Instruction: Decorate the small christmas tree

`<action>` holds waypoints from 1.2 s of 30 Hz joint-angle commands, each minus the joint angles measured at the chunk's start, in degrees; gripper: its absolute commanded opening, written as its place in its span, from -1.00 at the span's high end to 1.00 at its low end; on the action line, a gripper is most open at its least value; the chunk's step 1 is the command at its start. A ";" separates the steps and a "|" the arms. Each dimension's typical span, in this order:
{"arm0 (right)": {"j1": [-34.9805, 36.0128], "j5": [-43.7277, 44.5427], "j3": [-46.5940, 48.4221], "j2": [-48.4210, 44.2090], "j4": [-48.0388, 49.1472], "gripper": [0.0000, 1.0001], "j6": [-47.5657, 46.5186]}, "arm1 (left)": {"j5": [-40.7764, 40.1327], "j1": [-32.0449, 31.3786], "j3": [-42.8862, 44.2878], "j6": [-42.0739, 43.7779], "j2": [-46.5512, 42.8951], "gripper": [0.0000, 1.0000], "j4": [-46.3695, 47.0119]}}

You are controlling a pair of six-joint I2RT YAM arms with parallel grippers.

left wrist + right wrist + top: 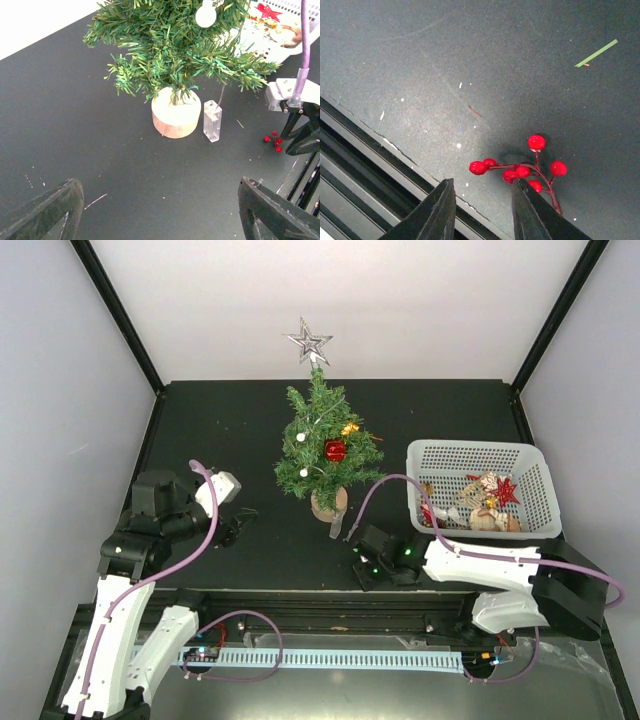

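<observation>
The small christmas tree (322,435) stands mid-table on a round wooden base (176,119), with a silver star (308,340) on top, a red ornament (335,450), a gold bow and white balls. A clear battery box (212,121) stands beside the base. A red berry sprig (525,170) lies on the table just ahead of my right gripper (482,200), which is partly open and empty; its stem runs by the right fingertip (532,205). My left gripper (160,215) is open wide and empty, left of the tree (175,50) and high over the table.
A white plastic basket (440,455) at the right holds a red star (503,490) and other ornaments. The table's front edge and black rail (365,160) run just beside the right gripper (358,565). The left gripper (238,525) is higher than the tree's base.
</observation>
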 commanded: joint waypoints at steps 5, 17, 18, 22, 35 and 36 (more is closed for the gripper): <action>-1.82 1.03 0.17 2.92 3.14 0.32 -1.02 | 0.66 0.48 0.09 -0.65 -0.56 -0.69 1.40; -3.05 2.83 3.27 6.44 2.96 0.31 -2.34 | 0.82 0.52 0.17 -0.64 -0.52 -0.69 1.38; -3.13 3.02 3.54 6.03 2.81 0.32 -2.32 | 0.84 0.51 0.16 -0.64 -0.55 -0.70 1.43; -3.82 4.97 4.65 3.83 0.97 0.33 -2.27 | 0.83 0.47 0.16 -0.72 -0.47 -0.69 1.38; -7.11 2.85 3.49 5.14 1.27 -0.17 -1.79 | 1.42 0.59 -0.13 -0.56 -0.63 -0.69 1.54; -7.10 2.27 3.57 5.47 1.51 -0.21 -1.62 | 1.43 0.60 -0.16 -0.56 -0.65 -0.70 1.58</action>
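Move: The red berry sprig lies on the table just under the right hand's fingertips, its middle about 2 cm ahead, 1 cm right and 3 cm below. The clear block is roughly 11 cm ahead and 5 cm left of that hand, the tree's wooden base some 14 cm ahead and 7 cm left, and the white basket's middle about 16 cm ahead and 24 cm right. From the idle left hand the sprig lies around 6 cm back, 23 cm right and 25 cm below. The berry sprig is nudged along the tabletop by the right hand's part-open fingers: the hand dips about 2 cm while easing forward, then slides on forward and back up to its old height, about 5 cm forward in all. Late on it shifts a centimetre right, turns slightly clockwise and spreads its fingers from a third open to past half, one either side of the sprig. ##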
